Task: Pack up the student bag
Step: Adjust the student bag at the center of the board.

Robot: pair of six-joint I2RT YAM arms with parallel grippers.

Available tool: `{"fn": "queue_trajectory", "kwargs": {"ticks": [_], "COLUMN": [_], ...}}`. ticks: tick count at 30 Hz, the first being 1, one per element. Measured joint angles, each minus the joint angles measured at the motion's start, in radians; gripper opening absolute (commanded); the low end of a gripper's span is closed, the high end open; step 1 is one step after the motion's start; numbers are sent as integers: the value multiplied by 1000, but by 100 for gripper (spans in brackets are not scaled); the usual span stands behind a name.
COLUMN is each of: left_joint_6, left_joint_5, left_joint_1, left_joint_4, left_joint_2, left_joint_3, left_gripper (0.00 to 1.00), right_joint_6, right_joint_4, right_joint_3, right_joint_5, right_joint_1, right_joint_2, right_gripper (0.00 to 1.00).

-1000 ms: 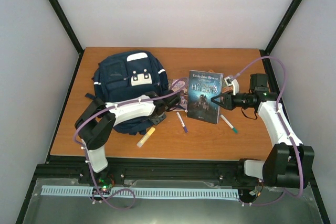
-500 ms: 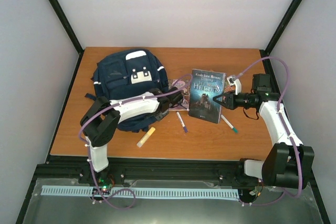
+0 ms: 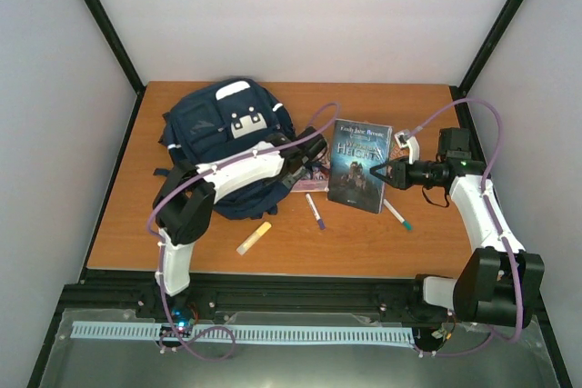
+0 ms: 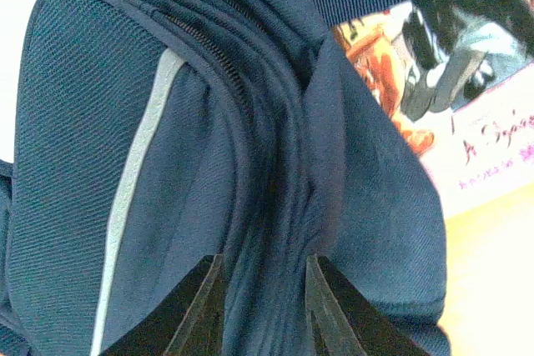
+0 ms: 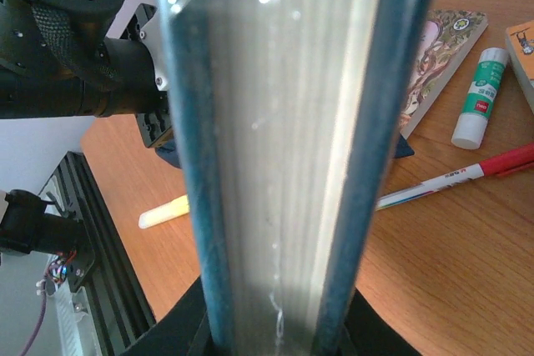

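Note:
The student bag (image 3: 218,124), a navy backpack with white patches, lies at the back left of the table. My left gripper (image 3: 305,154) is at its right side, partly open over the bag's fabric (image 4: 265,231); in the left wrist view that gripper (image 4: 264,260) has its fingers apart. A dark blue hardback book (image 3: 359,165) stands tilted at centre right. My right gripper (image 3: 375,170) is shut on its right edge. The right wrist view shows the book's page edge (image 5: 275,122) filling the space between the jaws of that gripper (image 5: 275,323).
A second book with a pink and orange cover (image 3: 316,175) lies against the bag's right side. A purple marker (image 3: 315,211), a teal-tipped pen (image 3: 396,213) and a yellow highlighter (image 3: 254,237) lie on the table. A glue stick (image 5: 480,97) and a red pen (image 5: 467,177) lie beyond the held book.
My left gripper has reached further right and back and is partly open over the bag's fabric, and the bag has shifted toward the back. The right arm and its book have stayed put.

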State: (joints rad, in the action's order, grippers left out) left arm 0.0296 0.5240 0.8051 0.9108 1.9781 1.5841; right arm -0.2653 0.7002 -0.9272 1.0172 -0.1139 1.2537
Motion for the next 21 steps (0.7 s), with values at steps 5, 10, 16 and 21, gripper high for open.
{"fn": "queue_trajectory", "kwargs": {"ticks": [5, 10, 16, 21], "left_joint_6": [5, 5, 4, 3], "left_joint_5": [-26, -105, -195, -230], "left_joint_1": [-14, -31, -76, -85], "left_joint_4": [48, 71, 79, 80], "left_joint_2": [-14, -130, -229, -213], "left_joint_3": [-5, -105, -204, -245], "left_gripper": [45, 45, 43, 42], "right_joint_6": [0, -1, -1, -2], "right_joint_4": [1, 6, 8, 9], "right_joint_3": [0, 0, 0, 0], "right_joint_5": [3, 13, 20, 22], "right_joint_1": [-5, -6, -9, -10], "right_joint_2": [0, 0, 17, 23], "right_gripper": [3, 3, 3, 3]}}
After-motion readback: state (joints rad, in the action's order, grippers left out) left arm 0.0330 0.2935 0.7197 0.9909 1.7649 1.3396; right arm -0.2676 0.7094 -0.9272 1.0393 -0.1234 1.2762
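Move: Just over the student bag's right-hand edge hangs the left hand, with the bag's middle about 14 cm to its left, 4 cm ahead and 6 cm lower; the bag's near right corner is roughly 9 cm back and 4 cm left. The pink book lies some 6 cm to the hand's right, the yellow highlighter about 16 cm back and 9 cm left. From the right hand, the bag's middle is about 31 cm left and 5 cm ahead. Drawing back and to the left in equal measure, about 8 cm in all, the left hand leaves the pink book's side and follows the bag's right edge towards its near corner. The fingers, already parting, spread to nearly half open early on; the hand rises about 1 cm, then sinks 2 cm while the fingers tip some 15 degrees steeper down over the side fold. ##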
